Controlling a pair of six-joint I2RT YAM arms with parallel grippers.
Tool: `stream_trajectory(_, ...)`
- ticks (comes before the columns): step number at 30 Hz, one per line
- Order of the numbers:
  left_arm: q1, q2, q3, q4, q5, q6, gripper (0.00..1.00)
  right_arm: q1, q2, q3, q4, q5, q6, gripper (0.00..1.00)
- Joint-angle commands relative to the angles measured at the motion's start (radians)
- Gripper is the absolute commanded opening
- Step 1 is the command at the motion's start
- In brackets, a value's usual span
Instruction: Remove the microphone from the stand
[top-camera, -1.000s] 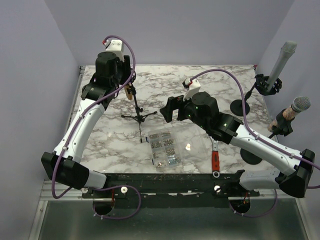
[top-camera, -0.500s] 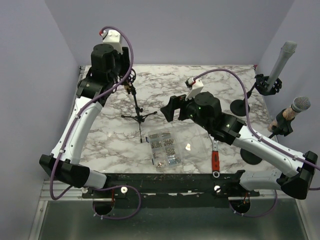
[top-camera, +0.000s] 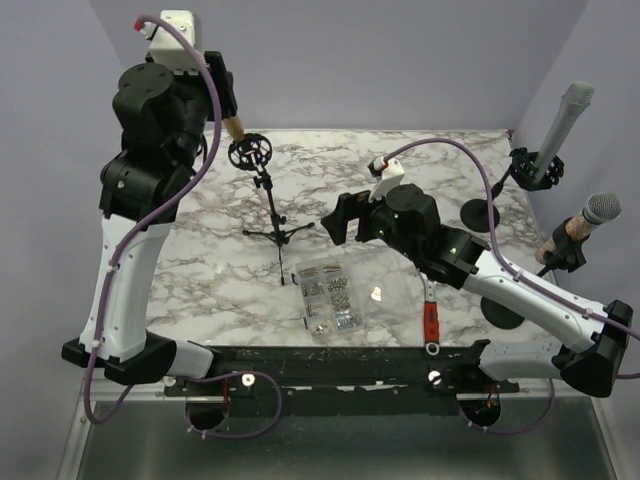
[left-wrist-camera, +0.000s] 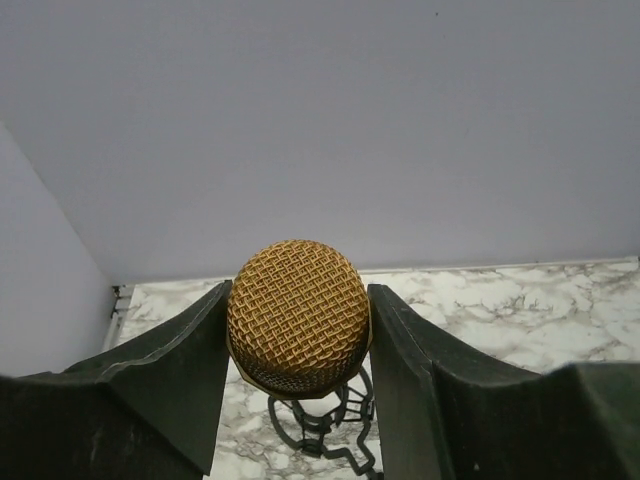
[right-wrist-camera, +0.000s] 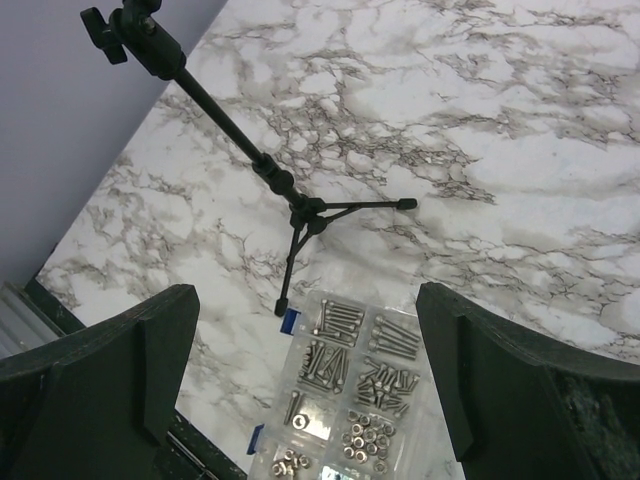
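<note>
My left gripper (top-camera: 226, 106) is raised high at the back left and is shut on the gold microphone (top-camera: 237, 128). In the left wrist view its gold mesh head (left-wrist-camera: 298, 315) sits clamped between my two fingers, with my gripper (left-wrist-camera: 298, 335) around it. The small black tripod stand (top-camera: 274, 214) stands on the marble table, and its round holder ring (top-camera: 250, 152) is empty, just below and right of the microphone; the ring also shows in the left wrist view (left-wrist-camera: 320, 425). My right gripper (top-camera: 340, 218) is open and empty, right of the stand (right-wrist-camera: 268, 172) and above the table.
A clear box of screws and nuts (top-camera: 330, 297) lies in front of the stand, seen also in the right wrist view (right-wrist-camera: 350, 400). A red-handled tool (top-camera: 431, 320) lies near the front edge. A grey microphone (top-camera: 562, 120) and a silver-headed one (top-camera: 600, 210) stand at the right edge.
My left arm has risen and swung back to the left, lifting the gold microphone up out of the stand's ring. The right arm has not moved.
</note>
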Motion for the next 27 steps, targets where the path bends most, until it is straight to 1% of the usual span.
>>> stream_trajectory(1,-0.005,-0.161,-0.067,0.031,-0.068,0.014,0.0,0.007,0.029,0.018,0.004,0.016,-0.013,1.0)
stream_trajectory(8,-0.004,-0.406,-0.338,0.125,-0.199,0.003,0.0,0.007,0.064,0.04,0.012,-0.012,-0.028,1.0)
stream_trajectory(12,-0.005,-0.511,-0.514,0.112,-0.294,-0.008,0.0,0.007,0.059,0.016,0.031,-0.018,-0.025,1.0)
stream_trajectory(16,-0.004,-0.582,-0.699,0.044,-0.357,-0.05,0.0,0.007,0.054,0.006,0.028,-0.016,-0.028,1.0)
stream_trajectory(18,-0.004,-0.603,-0.776,-0.014,-0.353,-0.099,0.0,0.005,0.049,-0.005,0.031,-0.017,-0.026,1.0)
stream_trajectory(22,-0.003,-0.631,-0.9,-0.127,-0.291,-0.214,0.0,0.007,0.043,-0.02,0.03,-0.013,-0.025,1.0)
stream_trajectory(25,-0.004,-0.633,-0.944,-0.205,-0.271,-0.308,0.0,0.007,0.044,-0.026,0.028,-0.01,-0.025,1.0)
stream_trajectory(27,-0.001,-0.624,-0.966,-0.241,-0.224,-0.365,0.0,0.006,0.048,-0.026,0.03,-0.011,-0.025,1.0)
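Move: The left hand already grips the golden microphone by its head, high over the stand. The bare table patch it heads for is some 11 cm back, 9 cm left and 50 cm down. The stand's ring mount is about 5 cm ahead, 4 cm right and 25 cm below, its tripod base roughly 2 cm ahead and 11 cm right, on the table; the screw box lies some 13 cm back and 25 cm right. From the right hand the patch is about level forward, 35 cm left and 28 cm down. Back and leftward first, rising barely 2 cm, the left hand carries the microphone away from the stand's ring mount, about 12 cm back and 9 cm left. It then drops steeply, some 25 cm from its highest point, towards the bare table left of the stand, turning nearly 20 degrees counter-clockwise and, after a slight upward tilt, tipping its fingers down. The fingers keep their hold on the head. ##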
